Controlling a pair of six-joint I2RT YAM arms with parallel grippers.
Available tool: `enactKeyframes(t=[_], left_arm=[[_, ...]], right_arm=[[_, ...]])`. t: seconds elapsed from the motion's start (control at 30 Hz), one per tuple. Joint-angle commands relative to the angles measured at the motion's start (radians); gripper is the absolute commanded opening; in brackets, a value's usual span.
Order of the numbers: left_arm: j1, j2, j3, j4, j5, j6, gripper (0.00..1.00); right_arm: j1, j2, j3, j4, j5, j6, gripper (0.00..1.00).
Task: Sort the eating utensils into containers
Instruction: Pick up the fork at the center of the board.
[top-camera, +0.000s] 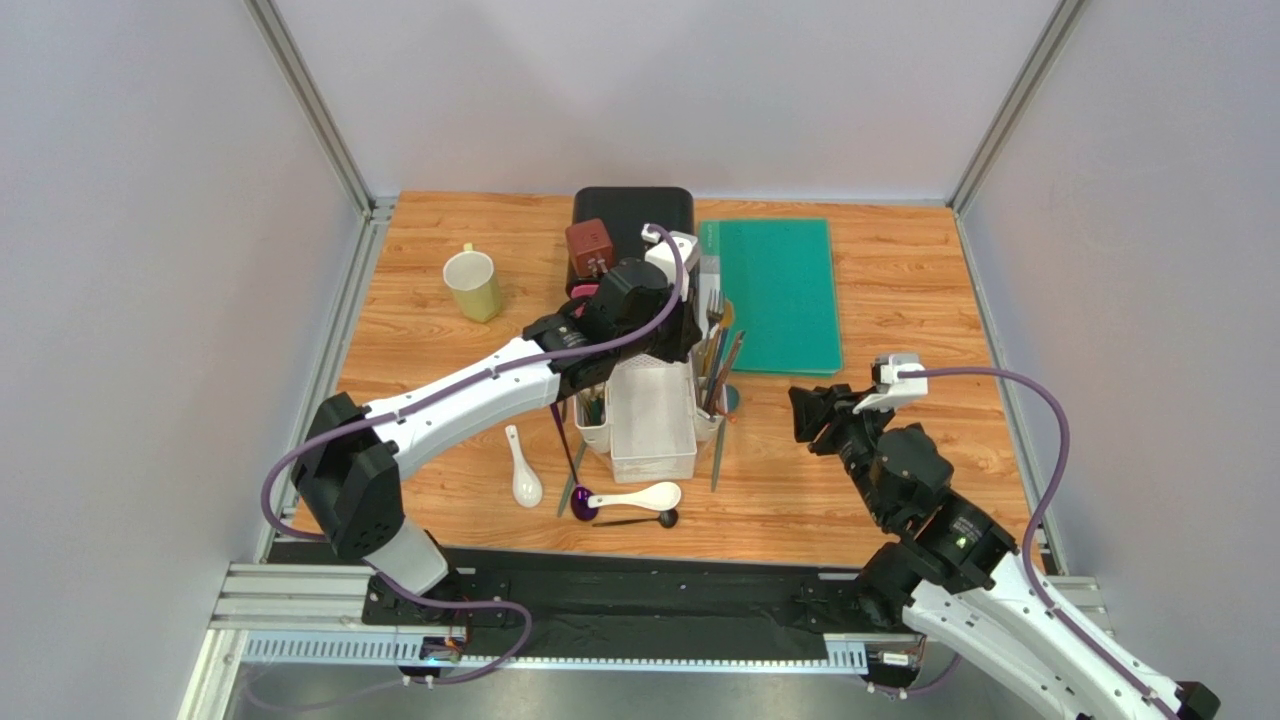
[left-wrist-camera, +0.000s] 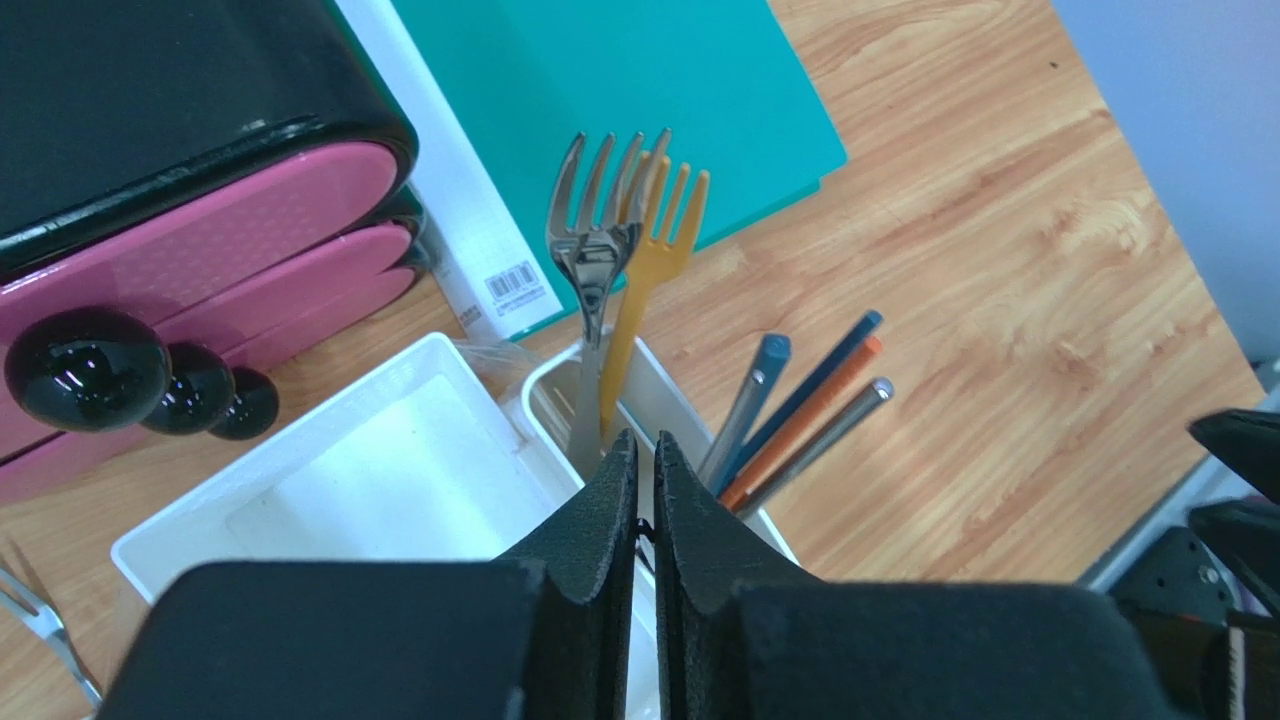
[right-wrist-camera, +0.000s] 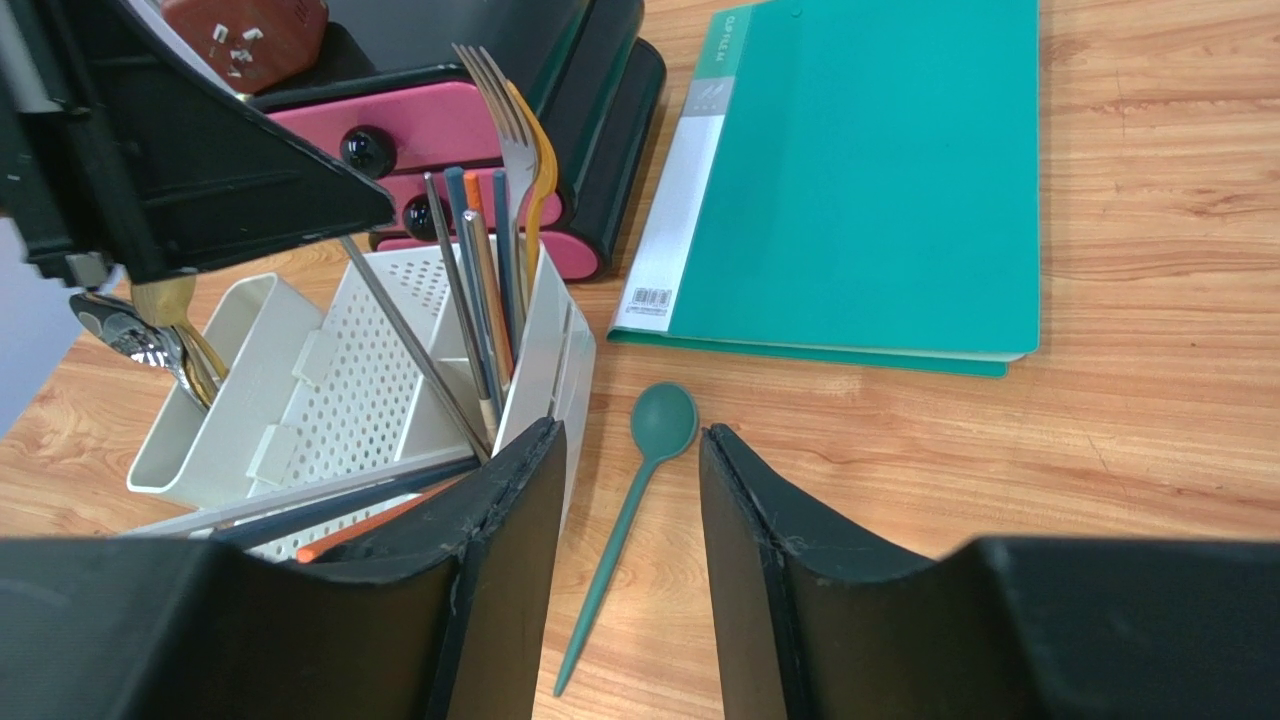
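Note:
The white plastic caddy (top-camera: 655, 450) stands mid-table. Its right side bin holds a silver fork (left-wrist-camera: 591, 248), a yellow fork (left-wrist-camera: 657, 248) and coloured chopsticks (left-wrist-camera: 804, 402). My left gripper (left-wrist-camera: 643, 458) hangs over that bin, the jaws nearly together on a thin dark chopstick (right-wrist-camera: 413, 353) that slants down into the caddy (right-wrist-camera: 353, 398). My right gripper (right-wrist-camera: 631, 435) is open and empty above a green spoon (right-wrist-camera: 649, 477) lying beside the caddy. In front of the caddy lie two white ceramic spoons (top-camera: 522, 468), a purple spoon (top-camera: 582, 498) and a black spoon (top-camera: 639, 519).
A black-and-pink drawer box (top-camera: 631, 218) stands behind the caddy. A green folder (top-camera: 769, 293) lies at back right and a pale yellow mug (top-camera: 472, 284) at back left. Gold spoons (right-wrist-camera: 166, 323) stick out of the caddy's left bin.

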Motion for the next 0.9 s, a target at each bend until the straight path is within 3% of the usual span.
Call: enactKeyframes(t=[0.0,0.13,0.47,0.8,0.87], left_arm=[[0.0,-0.078,-0.023,0.016,0.045,0.01,0.04],[-0.004,-0.088,-0.029,0.019,0.102,0.008,0.08],[-0.039,-0.034,-0.009,0.013,0.153,0.005,0.39],[-0.042,-0.06,-0.015,0.021,0.172,-0.013,0.41],[-0.042,-0.089,-0.026,0.024,0.151,-0.012,0.51]], right_arm=[[0.004,-0.008,-0.008,0.022,0.014,0.01,0.43],[0.004,-0.005,-0.01,0.027,0.02,0.013,0.43],[0.004,0.014,-0.011,0.029,0.018,0.022,0.43],[0.004,0.024,-0.013,0.027,0.022,0.032,0.43],[0.004,0.024,-0.014,0.025,0.02,0.032,0.43]])
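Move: The left hand, nearly shut, hangs over the box's right compartment. The leaning chopsticks there lie about 5 cm back, 3 cm right and 7 cm below. The upright chopsticks stand level with the hand and 4 cm right; the steel fork is about 4 cm ahead and 1 cm right, the yellow fork 4 cm ahead and 3 cm right, all some 7 cm lower. From the right hand the leaning chopsticks are about 3 cm ahead, 9 cm left and 6 cm below. Over the box's right compartment the left hand draws back about 4 cm, away from the two forks and towards the leaning chopsticks, first rising a centimetre, then veering some 2 cm right as it sinks to its old height. It turns about 10 degrees clockwise, and its fingers spread from nearly shut to almost half open; contact with the chopsticks can't be made out. ##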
